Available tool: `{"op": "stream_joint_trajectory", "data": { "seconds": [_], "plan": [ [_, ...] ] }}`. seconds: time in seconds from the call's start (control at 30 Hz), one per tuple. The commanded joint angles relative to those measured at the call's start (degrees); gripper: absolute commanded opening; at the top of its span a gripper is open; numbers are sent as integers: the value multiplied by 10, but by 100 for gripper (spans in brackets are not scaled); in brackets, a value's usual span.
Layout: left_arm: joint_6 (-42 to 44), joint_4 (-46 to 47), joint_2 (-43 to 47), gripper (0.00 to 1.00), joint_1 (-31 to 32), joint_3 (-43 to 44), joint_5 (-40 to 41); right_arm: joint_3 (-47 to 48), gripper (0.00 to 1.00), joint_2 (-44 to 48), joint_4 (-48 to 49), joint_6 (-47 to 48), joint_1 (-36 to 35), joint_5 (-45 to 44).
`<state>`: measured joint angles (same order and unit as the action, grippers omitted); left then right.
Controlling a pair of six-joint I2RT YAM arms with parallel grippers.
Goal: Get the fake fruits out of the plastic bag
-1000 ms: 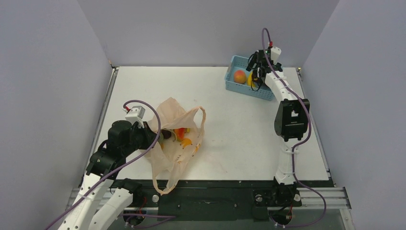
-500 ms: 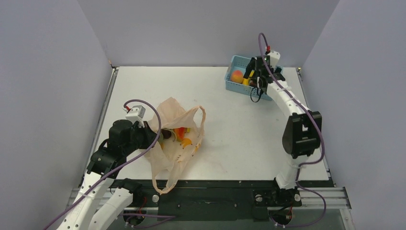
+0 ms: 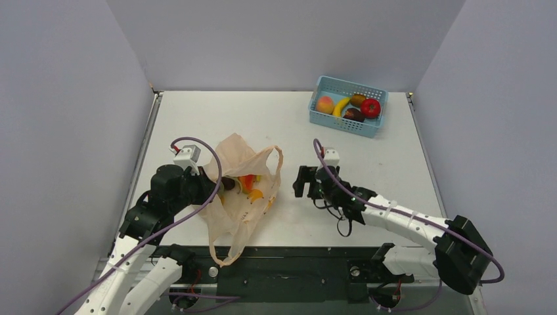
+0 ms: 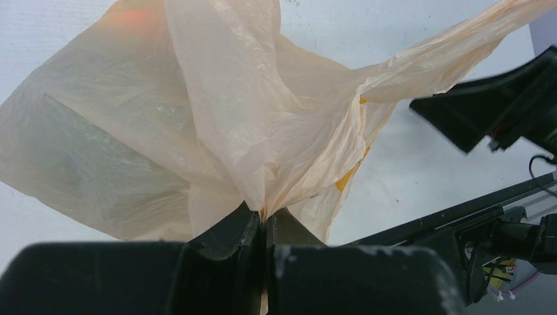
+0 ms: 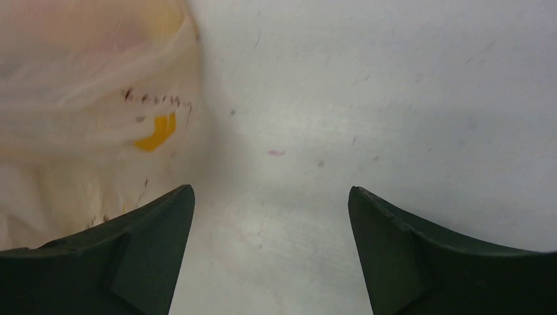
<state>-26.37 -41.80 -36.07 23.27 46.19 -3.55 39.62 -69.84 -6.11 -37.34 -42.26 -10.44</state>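
Note:
The pale-orange plastic bag (image 3: 238,210) lies on the table at the front left, mouth facing right. Inside it I see a dark maroon fruit (image 3: 228,183), a red-orange fruit (image 3: 247,181) and a yellow-orange one (image 3: 256,195). My left gripper (image 3: 217,186) is shut on a fold of the bag's left edge; in the left wrist view the gripper (image 4: 265,220) pinches the bag (image 4: 197,118) film. My right gripper (image 3: 302,182) is open and empty, low over the table just right of the bag. In the right wrist view the gripper (image 5: 270,197) is over bare table, with the bag (image 5: 85,98) at the left.
A blue basket (image 3: 321,84) stands at the back right, holding a peach-coloured fruit (image 3: 324,104), a banana (image 3: 341,105), a dark plum (image 3: 353,114), a shiny red fruit (image 3: 370,107) and a brownish fruit (image 3: 358,99). Grey walls close in three sides.
My right arm has swung from above the basket down and forward to the table beside the bag. The left gripper and the bag have not moved.

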Motion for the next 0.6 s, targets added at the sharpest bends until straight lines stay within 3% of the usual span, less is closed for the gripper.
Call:
{"op": "stream_joint_trajectory", "data": {
  "seconds": [0.0,0.1,0.2,0.3,0.4,0.57],
  "plan": [
    [-3,19,1,0,5,4,12,-74,81,65,100,-41,-87,-9],
    [-4,20,-4,0,6,4,13,-118,76,87,175,-28,-209,-39],
    [-5,18,-8,0,6,4,17,-81,76,61,180,9,-300,-114],
    [-6,16,-10,0,6,5,22,17,71,-12,139,23,-315,-155],
    [-8,14,-13,0,6,6,25,97,63,-63,132,47,-317,-138],
    [-7,13,-12,0,8,6,28,153,63,-137,161,75,-314,-114]
  ]
}}
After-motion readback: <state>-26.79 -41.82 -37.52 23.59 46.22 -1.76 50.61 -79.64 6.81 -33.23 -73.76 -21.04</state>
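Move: From the open right gripper, the red-orange fruit in the plastic bag lies about 18 cm left, 6 cm ahead and 6 cm lower. The dark fruit sits some 7 cm to the left of it and level in depth; the green squash is about 10 cm left of the red-orange fruit and 3 cm nearer the robot. From the left gripper, the red-orange fruit is roughly 17 cm ahead, 9 cm right and 17 cm below. Swing the right gripper left about 17 cm and back some 11 cm to the bag's open near side. Draw it back, sinking slightly, then carry it on left while rising about 9 cm and easing forward at the end. Turn it counter-clockwise some 25 degrees, tip the fingers up, and narrow them partway. Keep the left gripper pinching the bag. ##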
